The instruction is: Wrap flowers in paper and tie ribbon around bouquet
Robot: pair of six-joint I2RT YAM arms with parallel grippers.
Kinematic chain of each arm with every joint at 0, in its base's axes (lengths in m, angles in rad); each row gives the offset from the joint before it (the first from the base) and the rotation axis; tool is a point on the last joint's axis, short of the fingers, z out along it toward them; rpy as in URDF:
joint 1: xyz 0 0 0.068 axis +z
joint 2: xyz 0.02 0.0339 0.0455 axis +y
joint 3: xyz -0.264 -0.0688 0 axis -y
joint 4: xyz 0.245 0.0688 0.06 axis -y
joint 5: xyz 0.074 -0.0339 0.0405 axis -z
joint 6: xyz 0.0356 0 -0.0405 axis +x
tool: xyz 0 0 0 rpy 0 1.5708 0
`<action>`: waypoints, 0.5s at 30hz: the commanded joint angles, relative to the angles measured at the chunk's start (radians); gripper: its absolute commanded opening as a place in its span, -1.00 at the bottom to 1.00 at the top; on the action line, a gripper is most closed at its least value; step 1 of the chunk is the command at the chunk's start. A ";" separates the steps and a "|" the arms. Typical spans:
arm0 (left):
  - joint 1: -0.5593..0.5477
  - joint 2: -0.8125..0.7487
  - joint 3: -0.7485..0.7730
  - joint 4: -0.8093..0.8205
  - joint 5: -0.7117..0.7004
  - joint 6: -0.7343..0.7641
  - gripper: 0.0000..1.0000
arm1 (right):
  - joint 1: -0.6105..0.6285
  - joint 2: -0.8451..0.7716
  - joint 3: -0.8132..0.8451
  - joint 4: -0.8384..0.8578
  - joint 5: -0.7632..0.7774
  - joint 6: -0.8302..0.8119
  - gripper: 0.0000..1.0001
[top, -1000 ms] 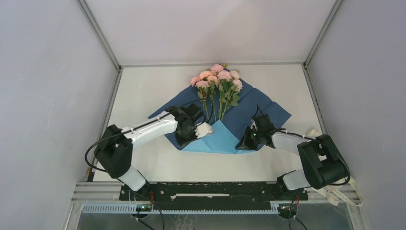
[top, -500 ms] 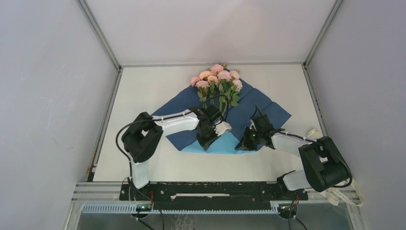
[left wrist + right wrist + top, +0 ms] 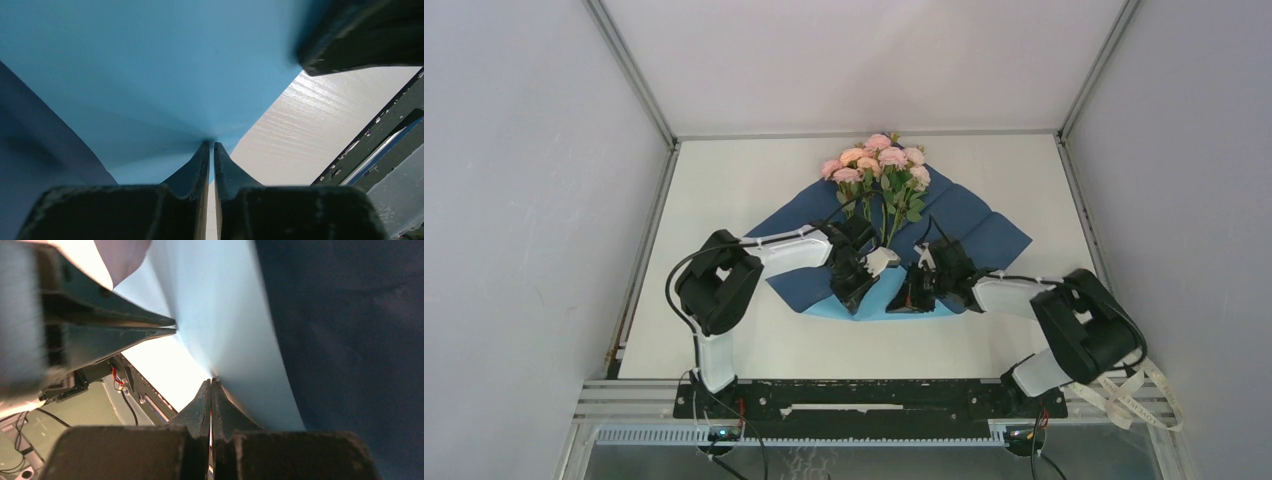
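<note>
The flowers (image 3: 879, 168), pale pink roses on green stems, lie on the paper (image 3: 984, 230), whose dark navy face is up. The paper's near corner is folded up and shows its light-blue face (image 3: 882, 302). My left gripper (image 3: 860, 296) is shut on top of that flap, and the left wrist view shows its closed tips against light-blue paper (image 3: 150, 75). My right gripper (image 3: 906, 300) is shut too, its closed tips pressing on the flap by the fold (image 3: 211, 381), close beside the left one. The ribbon (image 3: 1129, 398) hangs off the table's near right corner.
Grey walls (image 3: 544, 200) close in the white table (image 3: 724, 340) on three sides. A black rail (image 3: 854, 400) runs along the near edge by the arm bases. The right wrist view shows the left gripper's fingers (image 3: 125, 325) close by at upper left.
Both grippers have drawn together near the stems: the left swung right, the right slid left. The light-blue flap under them is still spread out wide.
</note>
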 commanded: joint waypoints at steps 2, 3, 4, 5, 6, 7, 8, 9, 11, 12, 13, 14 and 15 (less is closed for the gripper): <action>0.002 0.003 -0.046 0.005 -0.030 0.002 -0.75 | -0.006 0.090 0.017 0.091 -0.014 0.060 -1.00; 0.004 -0.001 -0.048 0.007 -0.034 0.002 -0.75 | -0.019 0.084 0.009 0.065 0.010 0.059 -1.00; 0.004 -0.001 -0.050 0.008 -0.038 0.002 -0.75 | -0.033 0.066 -0.009 0.043 0.033 0.062 -1.00; 0.004 -0.002 -0.051 0.010 -0.045 0.002 -0.75 | -0.052 0.042 -0.031 0.022 0.059 0.065 -1.00; 0.004 -0.002 -0.052 0.011 -0.053 0.002 -0.75 | -0.070 0.011 -0.052 -0.006 0.087 0.066 -1.00; 0.004 -0.001 -0.053 0.013 -0.063 0.003 -0.76 | -0.101 -0.031 -0.074 -0.043 0.110 0.065 -1.00; 0.004 0.001 -0.053 0.014 -0.071 0.005 -0.76 | -0.128 -0.061 -0.094 -0.091 0.126 0.061 -1.00; 0.004 0.001 -0.052 0.016 -0.079 0.007 -0.76 | -0.151 -0.089 -0.117 -0.117 0.135 0.058 -1.00; 0.004 0.001 -0.050 0.016 -0.080 0.007 -0.76 | -0.205 -0.141 -0.171 -0.158 0.142 0.050 -1.00; 0.004 0.001 -0.048 0.016 -0.081 0.007 -0.76 | -0.230 -0.168 -0.194 -0.179 0.143 0.046 -1.00; 0.004 0.000 -0.048 0.016 -0.084 0.007 -0.76 | -0.258 -0.194 -0.212 -0.203 0.145 0.041 -1.00; 0.004 -0.001 -0.047 0.017 -0.088 0.008 -0.76 | -0.280 -0.226 -0.225 -0.228 0.149 0.034 -1.00; 0.004 -0.003 -0.047 0.019 -0.093 0.007 -0.76 | -0.302 -0.255 -0.233 -0.258 0.156 0.026 -1.00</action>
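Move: The middle of the paper's folded edge lies about 3 cm below the closed right gripper and 1 cm back. The fold's right end is some 15 cm to that gripper's right, straight across. The left gripper's tips stand about 7 cm to its left and 2 cm lower, with the flower heads roughly 35 cm ahead. From the left gripper, the fold's middle is about 6 cm to the right and 1 cm back. Bring the closed right gripper down nearly 3 cm onto the light-blue flap just inside its folded edge, then sweep it right about 8 cm, fingertips low along the crease, away from the left gripper and towards the fold's right end, turning the wrist some 20 degrees clockwise. Keep the left gripper's nearly shut tips planted on the flap. ##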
